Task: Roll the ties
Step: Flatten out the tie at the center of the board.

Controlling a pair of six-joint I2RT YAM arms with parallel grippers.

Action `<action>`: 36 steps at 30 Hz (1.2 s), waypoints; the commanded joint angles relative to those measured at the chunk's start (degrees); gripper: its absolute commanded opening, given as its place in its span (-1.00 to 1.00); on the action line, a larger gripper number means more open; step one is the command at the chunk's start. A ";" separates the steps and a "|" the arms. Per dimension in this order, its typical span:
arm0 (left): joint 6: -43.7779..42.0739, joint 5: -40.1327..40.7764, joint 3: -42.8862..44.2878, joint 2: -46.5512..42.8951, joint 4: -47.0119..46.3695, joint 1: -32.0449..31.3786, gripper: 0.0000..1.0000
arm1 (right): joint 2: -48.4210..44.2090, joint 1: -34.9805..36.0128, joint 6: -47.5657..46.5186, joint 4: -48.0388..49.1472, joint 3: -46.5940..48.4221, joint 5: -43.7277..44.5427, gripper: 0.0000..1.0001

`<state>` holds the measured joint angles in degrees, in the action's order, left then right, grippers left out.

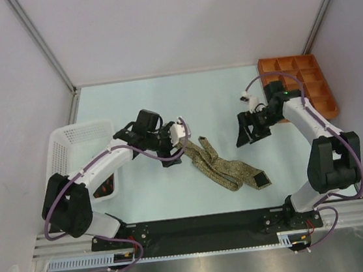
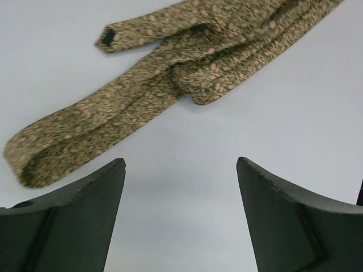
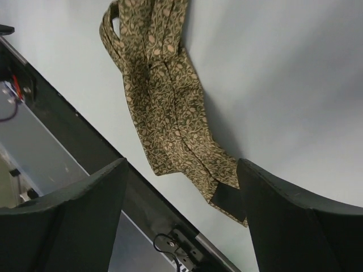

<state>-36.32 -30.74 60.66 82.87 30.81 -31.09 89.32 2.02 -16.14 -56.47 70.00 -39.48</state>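
Note:
An olive-tan patterned tie (image 1: 223,163) lies folded and crumpled on the table's middle, its wide end with dark lining (image 1: 261,180) toward the front right. My left gripper (image 1: 169,156) is open and empty, just left of the tie's narrow end; its wrist view shows the tie (image 2: 170,73) ahead of the open fingers (image 2: 85,215). My right gripper (image 1: 250,135) is open and empty, held above the table to the tie's right; its wrist view shows the tie (image 3: 164,107) below and the dark lining (image 3: 229,198). No black tie shows on the table.
A white mesh basket (image 1: 71,145) stands at the left, with something dark and reddish inside near the left arm. An orange compartment tray (image 1: 306,82) stands at the back right. The black base rail (image 1: 198,226) runs along the near edge.

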 commanded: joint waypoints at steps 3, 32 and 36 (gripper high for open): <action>-12.28 -4.07 -6.26 0.88 -9.18 -6.51 0.66 | 2.43 5.97 2.95 6.19 -0.74 5.03 0.53; -30.66 3.41 -10.73 3.09 -5.42 -9.88 -0.74 | 18.26 16.35 0.32 11.38 -7.24 21.28 -0.73; -31.27 2.53 -12.85 -1.56 -4.61 -5.91 -0.65 | 18.18 15.91 0.06 11.56 -7.59 21.30 -1.00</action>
<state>-65.34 -27.00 49.78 86.43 23.33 -39.86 105.45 17.80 -14.06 -47.64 64.29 -22.50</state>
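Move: The middle of the tie lies about 9 cm left of the right hand, 3 cm back and 13 below; its black-patched wide end is roughly 9 back and 4 right, and its black-tipped tail about 7 ahead and 14 left, at table height too. From the left hand the tie's middle is some 12 cm right, 2 back and 12 below, the tail 7 ahead and 7 right. Right hand sinks about 12 cm to the tie's far edge; left dips rightward, then retreats leftward; both close. ##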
